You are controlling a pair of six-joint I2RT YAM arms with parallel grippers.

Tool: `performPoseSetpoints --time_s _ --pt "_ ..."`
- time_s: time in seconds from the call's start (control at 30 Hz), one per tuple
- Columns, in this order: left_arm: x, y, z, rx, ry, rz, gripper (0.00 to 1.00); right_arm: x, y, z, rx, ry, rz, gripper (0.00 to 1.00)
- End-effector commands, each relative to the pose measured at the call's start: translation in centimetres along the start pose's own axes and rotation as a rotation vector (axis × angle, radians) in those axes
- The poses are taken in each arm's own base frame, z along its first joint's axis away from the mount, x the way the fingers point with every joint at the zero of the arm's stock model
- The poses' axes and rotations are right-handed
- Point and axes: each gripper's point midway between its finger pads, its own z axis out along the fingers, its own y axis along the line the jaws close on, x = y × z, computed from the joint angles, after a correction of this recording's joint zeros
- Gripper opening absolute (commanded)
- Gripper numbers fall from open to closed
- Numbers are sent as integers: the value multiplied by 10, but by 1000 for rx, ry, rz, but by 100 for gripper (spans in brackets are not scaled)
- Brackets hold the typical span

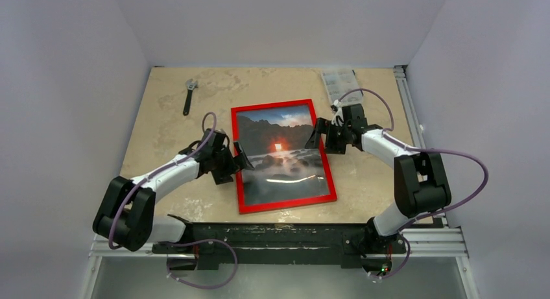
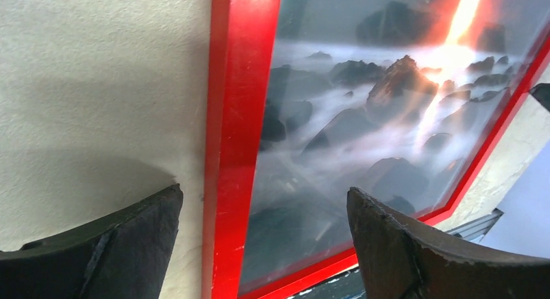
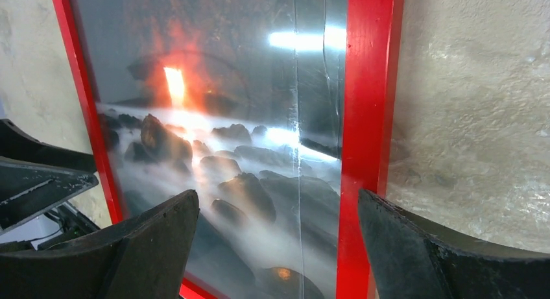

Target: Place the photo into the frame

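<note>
The red frame point(image 1: 237, 164) lies face up in the middle of the table, with the photo point(image 1: 280, 157) of dark rocks, orange sunset and mist showing inside it. My left gripper point(image 1: 242, 157) is open at the frame's left side. In the left wrist view its fingers point(image 2: 130, 244) straddle the left rail of the frame point(image 2: 237, 150), one over the table and one over the photo point(image 2: 363, 117). My right gripper point(image 1: 316, 134) is open at the right side. Its fingers point(image 3: 415, 247) straddle the right rail of the frame point(image 3: 366, 117) beside the photo point(image 3: 227, 137). Neither gripper holds anything.
A black wrench point(image 1: 189, 95) lies at the back left of the table. A clear plastic box point(image 1: 339, 83) lies at the back right. A metal rail point(image 1: 405, 104) runs along the right edge, and the arms' dark base bar point(image 1: 279, 237) spans the near edge.
</note>
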Motion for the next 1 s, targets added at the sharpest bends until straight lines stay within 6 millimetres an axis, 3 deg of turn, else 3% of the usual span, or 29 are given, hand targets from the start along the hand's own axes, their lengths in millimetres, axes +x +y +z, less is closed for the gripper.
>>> performPoseSetpoints --time_s 0.0,0.33,0.47,0.63,0.87,0.97 --pt "-6 -8 8 29 -14 7 95 10 7 -1 -38 34 -9 90" --pt "-37 -38 18 39 -26 66 95 55 -5 -10 -40 93 34 90" --pt "-43 -44 22 35 -19 74 94 65 -5 -14 -48 103 47 89" --pt "-50 -44 29 16 -30 66 94 57 -5 -20 -23 72 25 90" --pt "-53 -43 29 -3 -33 80 94 8 -31 -48 223 -128 -53 92" --pt "-55 -45 30 -1 -33 81 94 10 -39 -44 257 -104 -54 93"
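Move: Beside the left hand's point, about 1 cm to its left, runs the red frame's left side, straddled by the open fingers. The framed photo's middle is some 12 cm to this hand's right and 6 cm ahead, and the wrench about 19 cm left and 27 cm ahead. From the right hand, the photo frame's middle lies roughly 11 cm left and 2 cm back, while the parts box is about 10 cm right and 22 cm ahead. Sliding forward about 5.5 cm along the frame's left side, the open left hand edges slightly right until its outer finger meets the outer face. The right hand, also open, backs some 4.5 cm along the right side from where its outer finger touches, then swings about 3.5 cm right, tilting a little, so that finger comes clear. ##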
